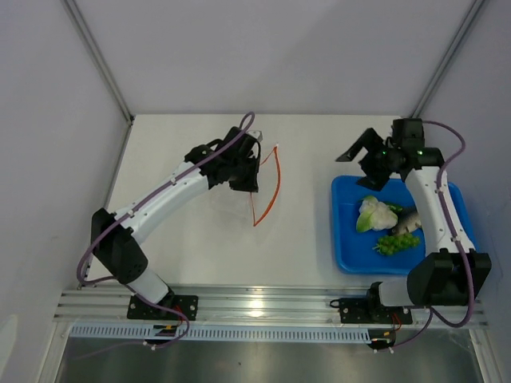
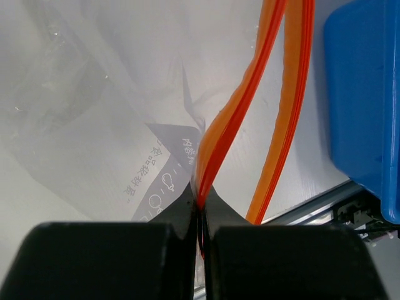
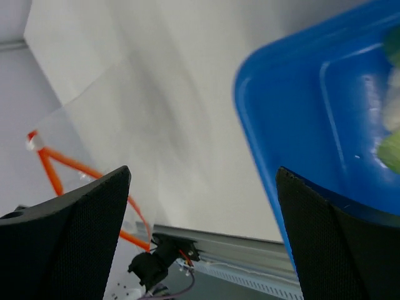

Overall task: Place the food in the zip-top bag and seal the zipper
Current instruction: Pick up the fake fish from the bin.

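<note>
The clear zip-top bag (image 1: pixel 231 201) hangs from my left gripper above the white table, its mouth held apart. My left gripper (image 1: pixel 251 182) is shut on one lip of the orange-red zipper (image 1: pixel 274 187). In the left wrist view the strip (image 2: pixel 219 144) bends and twists down into the shut gripper (image 2: pixel 201 206), and the other lip (image 2: pixel 284 125) hangs free beside it. My right gripper (image 1: pixel 358 167) hovers open and empty over the blue tray's back-left corner, with nothing between its fingers (image 3: pixel 69 231). The food stays in the tray: a pale leafy piece (image 1: pixel 375 214) and green round bits (image 1: pixel 397 243).
The blue tray (image 1: pixel 347 239) sits at the right, near the right arm's base, and shows in both wrist views (image 2: pixel 362 106) (image 3: pixel 294 119). A grey piece (image 1: pixel 409 219) lies in it beside the arm. An aluminium rail (image 1: pixel 263 302) runs along the near edge.
</note>
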You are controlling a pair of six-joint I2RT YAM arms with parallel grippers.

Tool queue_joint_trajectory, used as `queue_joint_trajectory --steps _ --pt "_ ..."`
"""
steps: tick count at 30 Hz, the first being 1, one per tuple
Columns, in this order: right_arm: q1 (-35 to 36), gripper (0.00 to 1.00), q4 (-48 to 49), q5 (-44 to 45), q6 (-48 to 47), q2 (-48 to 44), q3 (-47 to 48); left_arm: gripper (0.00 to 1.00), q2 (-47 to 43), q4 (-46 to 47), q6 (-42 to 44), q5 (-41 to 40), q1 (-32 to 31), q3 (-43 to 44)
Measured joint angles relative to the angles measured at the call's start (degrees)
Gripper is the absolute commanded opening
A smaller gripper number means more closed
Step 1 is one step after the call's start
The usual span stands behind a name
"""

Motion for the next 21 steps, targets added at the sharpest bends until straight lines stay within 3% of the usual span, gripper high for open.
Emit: queue_joint_trajectory --steps 2,13,21 --pt "-4.9 0.99 -2.27 1.68 -0.39 -1.66 -2.34 0.01 -1.36 1.14 0.98 0.52 0.28 -1.84" --pt "-16.44 0.99 -10.62 13.79 -7.48 -7.41 -0.57 0.01 -7.89 5.88 6.05 4.42 2.14 -9.57" --pt "-25.16 0.94 -11.13 18.21 -8.87 -7.32 -4.68 0.01 -12.02 8.61 9.99 9.9 3.19 -14.49"
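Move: The fake fish lies in the blue bin, about 28 cm to the right hand's right, practically level with it front to back and some 21 cm below. On the way to it is the cabbage, about 14 cm right and 1 cm ahead; the grapes are some 20 cm right and 12 cm back, and the green chili about 22 cm right and 3 cm ahead. From the left hand the fish is roughly 60 cm right and 4 cm ahead. Rightward, fast, the empty right hand sweeps nearly 20 cm from beside the bin's left rim over the cabbage towards the fake fish, drawing back about 6 cm, turning clockwise some 30 degrees and starting to sink at the end, fingers staying wide open. The left hand keeps its pinch on the bag's orange zipper edge and eases about 3 cm back and 2 cm left. ##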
